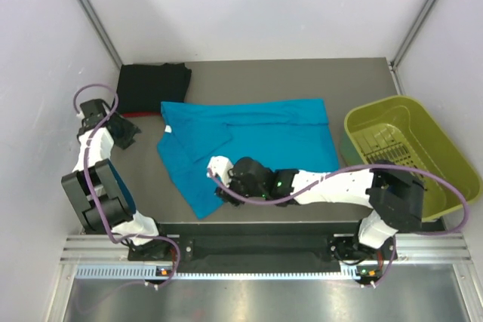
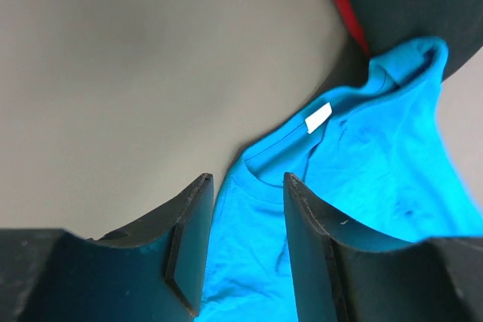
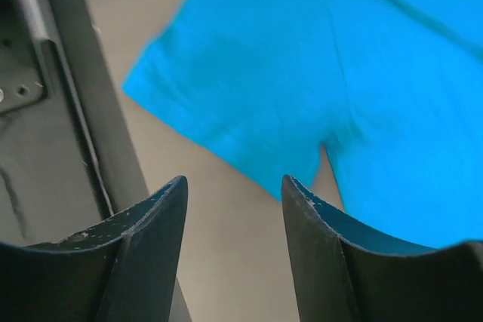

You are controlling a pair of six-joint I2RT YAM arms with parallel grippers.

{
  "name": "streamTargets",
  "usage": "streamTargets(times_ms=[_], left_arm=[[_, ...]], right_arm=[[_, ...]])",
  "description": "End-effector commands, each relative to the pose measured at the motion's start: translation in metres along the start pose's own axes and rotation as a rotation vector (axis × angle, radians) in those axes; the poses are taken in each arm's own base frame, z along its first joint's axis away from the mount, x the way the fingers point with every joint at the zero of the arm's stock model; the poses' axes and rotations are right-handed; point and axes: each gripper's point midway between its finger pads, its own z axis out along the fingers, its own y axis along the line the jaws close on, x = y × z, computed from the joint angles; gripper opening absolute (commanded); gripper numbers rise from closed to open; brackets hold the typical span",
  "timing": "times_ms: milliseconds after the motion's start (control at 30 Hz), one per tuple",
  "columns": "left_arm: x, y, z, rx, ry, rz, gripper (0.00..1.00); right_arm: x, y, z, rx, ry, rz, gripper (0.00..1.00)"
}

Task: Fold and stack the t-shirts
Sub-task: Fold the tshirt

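Note:
The teal-blue t-shirt (image 1: 249,145) lies partly folded in the middle of the table, its collar and white neck label (image 2: 318,118) toward the left. A black t-shirt (image 1: 153,87) sits folded at the back left with a red t-shirt's edge (image 1: 139,114) showing beneath it. My left gripper (image 1: 130,135) hovers just left of the teal collar; in its wrist view the left gripper (image 2: 247,180) stands open with the collar seen between the fingers. My right gripper (image 1: 219,179) is at the shirt's near-left sleeve; the right gripper (image 3: 234,182) is open over bare table, the teal sleeve (image 3: 249,96) just beyond.
A yellow-green plastic bin (image 1: 407,152) stands at the right edge of the table. The table's metal front rail (image 3: 83,111) runs close by the right gripper. White walls enclose the left, back and right sides.

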Motion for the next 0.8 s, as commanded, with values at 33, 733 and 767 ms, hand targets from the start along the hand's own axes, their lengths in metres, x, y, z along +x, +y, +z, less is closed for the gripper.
streamTargets(times_ms=[33, 733, 767], left_arm=[[-0.011, -0.014, -0.014, 0.111, -0.045, -0.093, 0.47], [-0.011, -0.006, 0.013, 0.135, -0.045, -0.063, 0.48], [-0.011, -0.005, 0.012, 0.132, -0.049, -0.060, 0.48]], right_arm=[[-0.043, 0.024, 0.022, 0.026, -0.123, -0.169, 0.54], [-0.008, 0.078, 0.108, -0.013, -0.019, -0.313, 0.48], [-0.005, 0.079, 0.110, -0.014, -0.014, -0.312, 0.48]])
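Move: Left of the right hand by about 8 cm, 5 cm back and some 9 cm below, lies the near corner of the t-shirt's left sleeve, flat on the table. The sleeve's inner corner is about 3 cm ahead and 3 cm to the right of this hand; the table's near edge runs roughly 7 cm straight back of the hand. From the left hand, the near sleeve corner lies some 23 cm back and 19 cm right, about 11 cm lower. Swinging left with a slight draw back, then sinking beside the table's near edge, the open right hand goes about 9 cm left and 7 cm down towards the near sleeve corner. On the way it turns some 10 degrees counter-clockwise and tips its fingers more steeply down, keeping them about half open; contact with the cloth can't be seen. ##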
